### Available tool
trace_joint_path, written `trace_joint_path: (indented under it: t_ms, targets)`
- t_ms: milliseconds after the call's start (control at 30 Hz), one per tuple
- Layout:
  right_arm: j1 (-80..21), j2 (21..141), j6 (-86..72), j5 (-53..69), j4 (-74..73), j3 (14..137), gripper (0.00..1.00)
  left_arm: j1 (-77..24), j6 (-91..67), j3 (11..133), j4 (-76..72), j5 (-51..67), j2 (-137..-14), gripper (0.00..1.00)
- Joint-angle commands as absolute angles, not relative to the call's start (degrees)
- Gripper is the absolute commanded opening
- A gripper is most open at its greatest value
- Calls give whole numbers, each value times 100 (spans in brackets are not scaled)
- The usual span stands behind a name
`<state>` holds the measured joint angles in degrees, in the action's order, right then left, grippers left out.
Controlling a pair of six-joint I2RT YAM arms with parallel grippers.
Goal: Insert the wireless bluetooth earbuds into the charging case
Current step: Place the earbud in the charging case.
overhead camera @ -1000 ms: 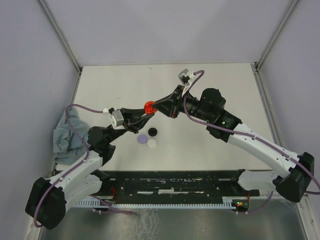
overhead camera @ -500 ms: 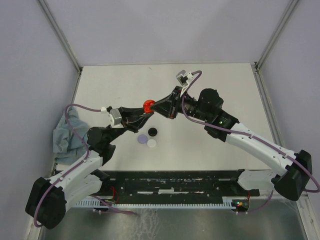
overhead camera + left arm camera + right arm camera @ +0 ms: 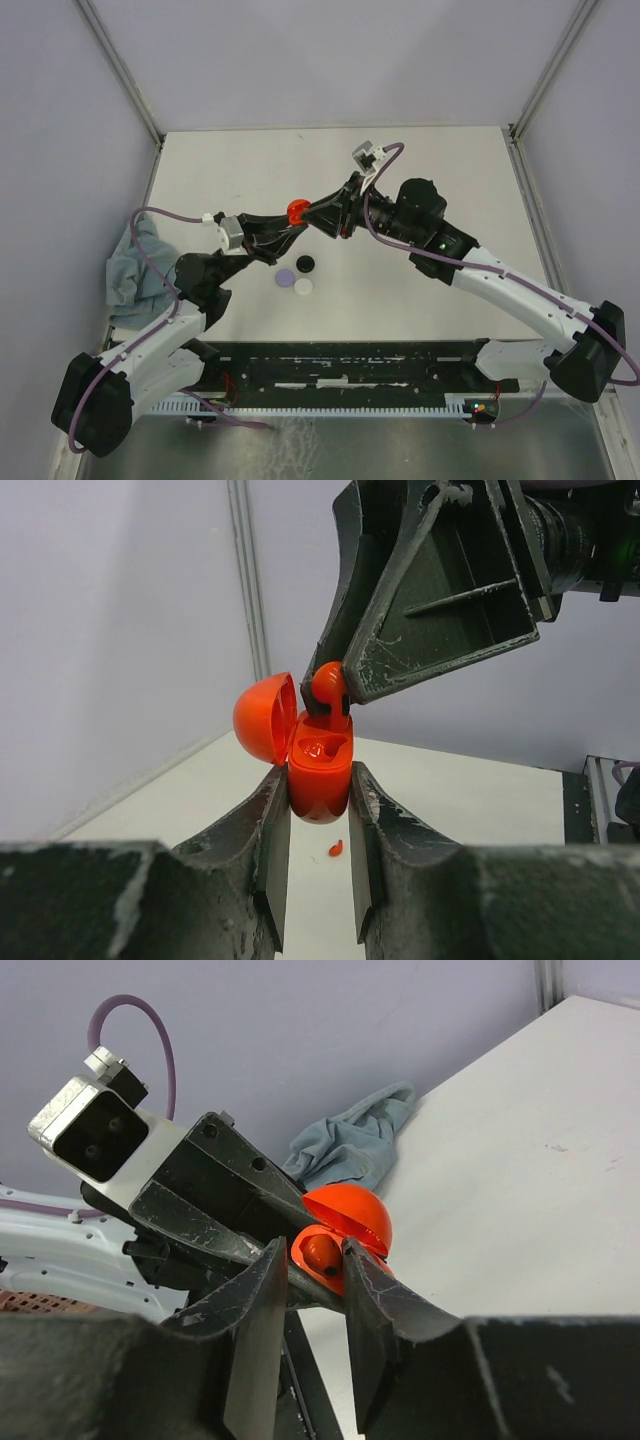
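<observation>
My left gripper [image 3: 318, 780] is shut on a red charging case [image 3: 320, 765], held upright above the table with its round lid [image 3: 265, 718] swung open to the left. My right gripper [image 3: 315, 1250] comes in from the right, its fingers opening around a red earbud [image 3: 322, 1253], one of the wireless bluetooth earbuds. That earbud [image 3: 327, 683] sits at the case's open top, partly inside a socket. A second red earbud [image 3: 336, 849] lies on the table below the case. From above, case [image 3: 296, 211] and both grippers meet at mid-table.
Three small round discs lie just in front of the grippers: lavender [image 3: 284, 277], black [image 3: 305, 264] and white [image 3: 302, 286]. A grey-blue cloth [image 3: 128, 275] is bunched at the table's left edge. Walls close in the table on three sides.
Both grippers and the case have stayed in place. The right gripper's tips have started to open around the earbud at the case's open top.
</observation>
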<state>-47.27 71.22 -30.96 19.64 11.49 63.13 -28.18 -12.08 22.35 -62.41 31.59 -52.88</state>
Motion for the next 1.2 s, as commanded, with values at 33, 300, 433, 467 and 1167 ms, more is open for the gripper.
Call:
trace_joint_path:
  t_ms: [33,300,433,467,1167]
  targets:
    - [-4755,6898,-2791,1623,874,6459,42,-2805,-1430,2370,-6723,3123,-5238,3]
    - [-4754,6682,-2393,1176,408,6670,54,-2807,-1503,2323,-6656,3145,-5284,3]
    - [-4746,6610,-2116,942,17,6834,58,-2809,-1461,2313,-6497,3139,-5278,3]
    - [-4744,6585,-2053,846,-138,6887,60,-2807,-1414,2319,-6412,3118,-5263,3]
    - [-3005,7723,-1259,-1056,-3480,7232,90,-2811,157,2870,-3022,1778,-4938,3]
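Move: The right fingertips are already parting around the red earbud at the red charging case, whose middle lies about 3 cm below and 1 cm left of the right hand. The other red earbud lies loose on the table, some 9 cm ahead, 23 cm right and 24 cm below; the black case is about 2 cm ahead, 1 cm left and 24 cm down. The left hand grips the red case; that loose earbud is roughly 8 cm ahead, 25 cm right and 21 cm below it. Open the right fingers wide, easing off the earbud and case to the right, then swing faster right, forward and down towards the loose red earbud, about 22 cm in all, turning the fingers from pointing left to forward and down. Keep the left grip on the case; halfway through, lower it some 7 cm and bring it 4 cm forward, tipping the fingers down and slightly counter-clockwise. ##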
